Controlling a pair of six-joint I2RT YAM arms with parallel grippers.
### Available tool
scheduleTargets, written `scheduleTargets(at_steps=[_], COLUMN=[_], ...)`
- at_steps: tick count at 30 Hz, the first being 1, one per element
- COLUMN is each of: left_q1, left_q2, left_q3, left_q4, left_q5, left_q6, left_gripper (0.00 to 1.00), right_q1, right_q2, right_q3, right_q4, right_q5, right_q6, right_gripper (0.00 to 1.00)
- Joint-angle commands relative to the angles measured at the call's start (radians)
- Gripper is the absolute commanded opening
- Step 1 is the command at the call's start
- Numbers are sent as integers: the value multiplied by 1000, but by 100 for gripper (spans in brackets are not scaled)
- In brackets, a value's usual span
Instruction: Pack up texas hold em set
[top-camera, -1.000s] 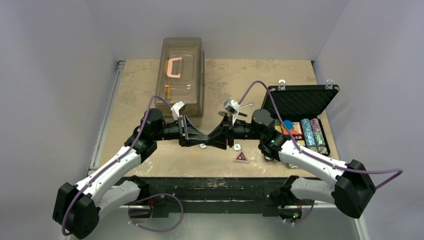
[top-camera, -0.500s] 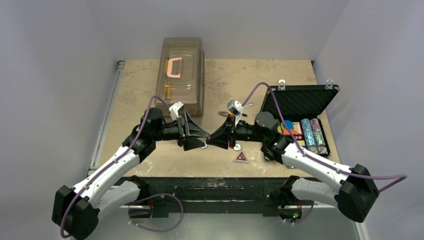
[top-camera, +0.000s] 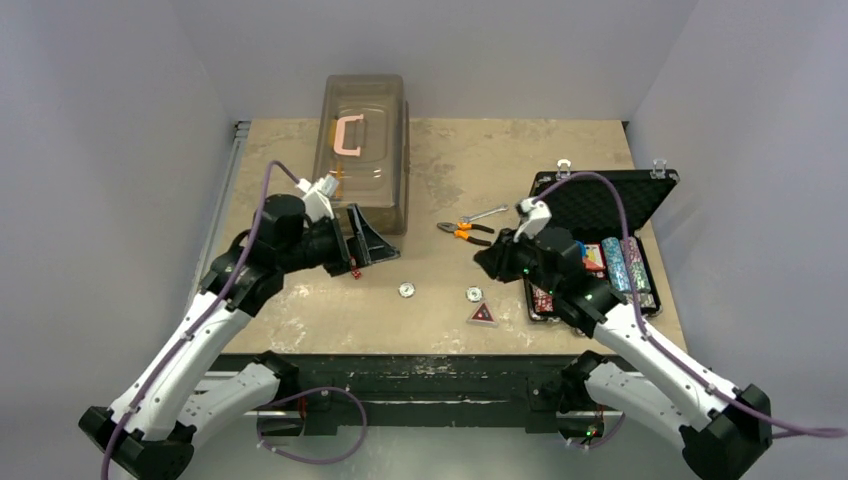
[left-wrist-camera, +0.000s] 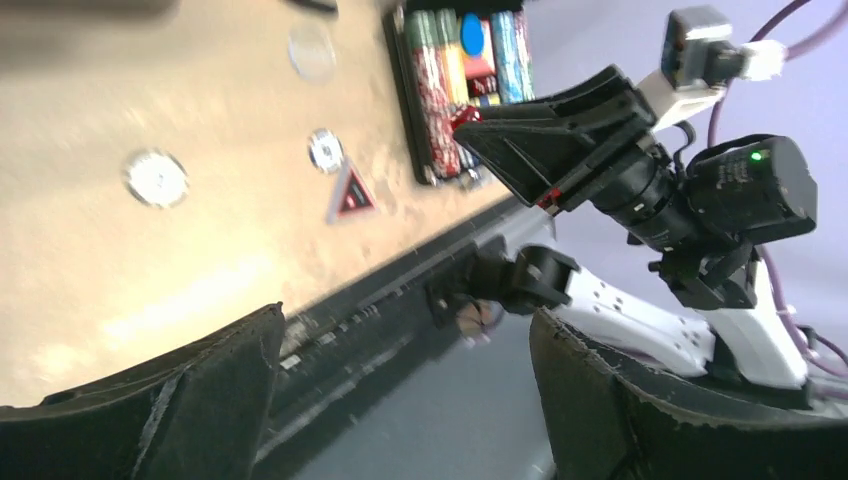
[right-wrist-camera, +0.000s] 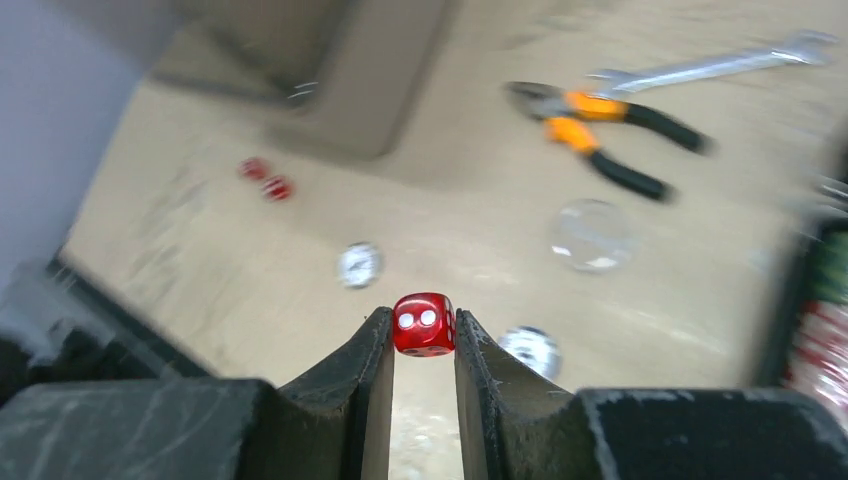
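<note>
The black case (top-camera: 606, 201) lies open at the right, its tray filled with rows of poker chips (top-camera: 623, 264). My right gripper (right-wrist-camera: 423, 322) is shut on a small red die (right-wrist-camera: 423, 324) and hovers just left of the case (top-camera: 482, 262). Two more red dice (right-wrist-camera: 265, 178) lie on the table near my left gripper (top-camera: 372, 248). That gripper is open and empty (left-wrist-camera: 405, 320). Round buttons (top-camera: 407, 290) (top-camera: 474, 294) and the red triangle token (top-camera: 483, 315) sit on the table between the arms.
A large translucent brown box (top-camera: 362, 150) with a pink handle stands at the back left, right behind the left gripper. Orange-handled pliers (top-camera: 465, 231) and a wrench (top-camera: 487, 213) lie at the table's middle. A clear disc (right-wrist-camera: 590, 233) lies near the pliers.
The two grippers met tip to tip at the centre. The right one closed on the die, the left one opened. The left arm drew back left, the right arm pulled toward the case.
</note>
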Motion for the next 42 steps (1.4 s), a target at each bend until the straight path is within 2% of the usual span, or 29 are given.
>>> scheduleTargets(at_steps=[1, 6, 11, 15, 23, 29, 36, 42], left_q1=[-2, -2, -3, -3, -3, -90, -134, -142], left_q2=[-14, 7, 30, 45, 70, 85, 86, 91], left_q3=[198, 340, 401, 380, 264, 202, 185, 182], left_q4=[-219, -243, -233, -218, -147, -131, -132, -130], left_q5=[-233, -303, -339, -361, -451, -574, -647, -662], left_q6=[322, 480, 561, 624, 721, 764, 769, 772], left_gripper=[89, 90, 90, 90, 89, 89, 88, 88], right_q1=[-158, -421, -734, -876, -920, -923, -929, -933], right_q2=[-66, 19, 162, 293, 468, 525, 627, 619], right_q3=[-4, 46, 96, 135, 225, 259, 342, 330], right_q4=[-304, -478, -535, -562, -613, -641, -723, -706], right_q5=[300, 341, 195, 126, 93, 160, 190, 231], right_q6=[100, 158, 201, 209, 303, 418, 488, 550], right_gripper=[0, 0, 0, 0, 0, 0, 0, 8])
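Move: My right hand already holds a red die; its spot in the case lies about 29 cm to my right, 3 cm ahead and 17 cm below. The blue Texas Hold'em deck is roughly 4 cm nearer me than that spot, the red card deck some 4 cm beyond it. From my left hand, the two loose red dice are about 10 cm ahead, 13 cm left and 25 cm down; the white chip is 5 cm ahead, level sideways. I sweep my right hand some 28 cm to the right and 15 cm down into the open case, swinging the wrist clockwise until the fingers point straight down, still pinching the die. My empty left hand arcs left and forward towards the loose dice, rising about 8 cm and sinking again, fingers staying wide and swinging from rightward to more forward. ##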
